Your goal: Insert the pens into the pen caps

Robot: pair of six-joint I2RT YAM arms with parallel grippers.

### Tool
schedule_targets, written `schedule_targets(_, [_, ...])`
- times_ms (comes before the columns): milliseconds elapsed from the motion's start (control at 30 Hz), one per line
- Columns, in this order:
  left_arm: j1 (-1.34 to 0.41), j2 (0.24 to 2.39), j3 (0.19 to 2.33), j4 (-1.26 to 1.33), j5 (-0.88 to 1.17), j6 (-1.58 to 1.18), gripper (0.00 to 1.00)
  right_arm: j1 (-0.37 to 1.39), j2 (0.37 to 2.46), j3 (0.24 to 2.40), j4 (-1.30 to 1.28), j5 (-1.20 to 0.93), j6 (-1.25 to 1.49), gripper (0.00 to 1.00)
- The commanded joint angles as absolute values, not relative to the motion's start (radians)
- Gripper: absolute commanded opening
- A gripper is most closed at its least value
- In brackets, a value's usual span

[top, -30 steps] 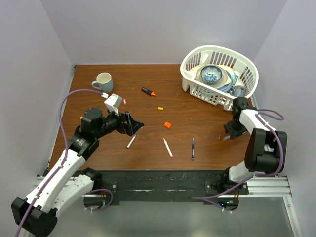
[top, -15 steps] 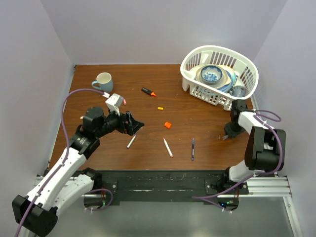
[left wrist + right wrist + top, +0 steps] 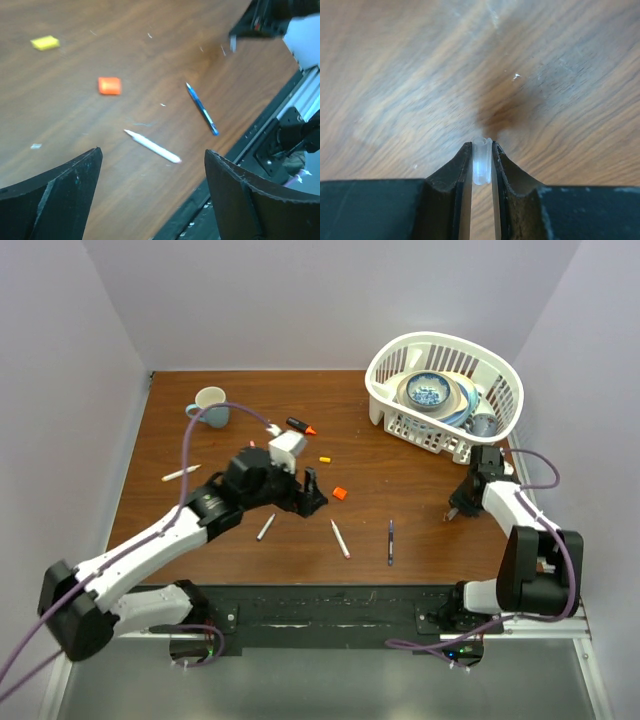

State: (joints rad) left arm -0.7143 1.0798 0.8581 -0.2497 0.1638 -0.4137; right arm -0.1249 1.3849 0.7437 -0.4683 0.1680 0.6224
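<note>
My left gripper (image 3: pixel 312 490) hangs open over the middle of the table, nothing between its fingers (image 3: pixel 65 195). Below it in the left wrist view lie a white pen (image 3: pixel 152 146), a dark blue pen (image 3: pixel 202 108), an orange pen cap (image 3: pixel 109 85) and a yellow pen cap (image 3: pixel 44 42). From above, the white pen (image 3: pixel 341 539) and blue pen (image 3: pixel 390 542) lie near the front. A grey pen (image 3: pixel 265 527) lies under the left arm. At the right, my right gripper (image 3: pixel 455 512) is shut on a pale blue translucent pen cap (image 3: pixel 481 162) just above the wood.
A white basket (image 3: pixel 385 365) holding dishes stands at the back right, close behind the right arm. A pale mug (image 3: pixel 210 405) sits at the back left. Another white pen (image 3: pixel 181 473) lies at the left, and a black marker with an orange tip (image 3: pixel 301 426) lies behind the left gripper.
The left arm has swung right from the table's left side to the middle, its jaws narrowing slightly. The right gripper has closed on the pale blue cap and shifted a little left.
</note>
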Motion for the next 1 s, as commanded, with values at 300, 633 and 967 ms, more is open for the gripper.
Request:
schedule_targets(300, [-1.083,1.598,1.172,-0.278,-0.169,-0.618,0.79,-0.123,1.131,0.922,-0.609,0.107,0.521,0.01])
schedule_targets(633, [-1.138,1.923,1.410,-0.342,-0.192,-0.692,0.68,-0.124,0.993,0.934,-0.643,0.074,0.538,0.00])
schedule_targets(967, [-1.147,2.060,1.520,-0.405,-0.218,-0.696,0.57,-0.124,0.904,0.890,-0.629,0.116,0.554,0.00])
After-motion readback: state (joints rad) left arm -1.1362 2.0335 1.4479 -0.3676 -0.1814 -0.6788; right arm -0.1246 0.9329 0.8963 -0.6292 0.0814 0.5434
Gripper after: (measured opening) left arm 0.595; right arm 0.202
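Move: Some 19 cm to the left hand's right and 20 cm below it lies the blue pen, roughly 1 cm farther back. The white pen is about 13 cm to the left of the blue pen at the same depth, and the orange cap some 13 cm beyond the white pen. From the right hand, already holding a clear cap, the blue pen lies about 14 cm left, 6 cm back and 3 cm down, with the basket's middle roughly 28 cm ahead. Sweeping right about 18 cm and down some 16 cm, with a slight draw back, the left hand crosses over the white pen to hover low at the blue pen, its fingers tipping roughly 25 degrees farther down and partly closing, still open. Meanwhile the right hand keeps its pinch on the clear cap and lifts it straight up about 16 cm, tilting the fingertips up and outward some 25 degrees. ##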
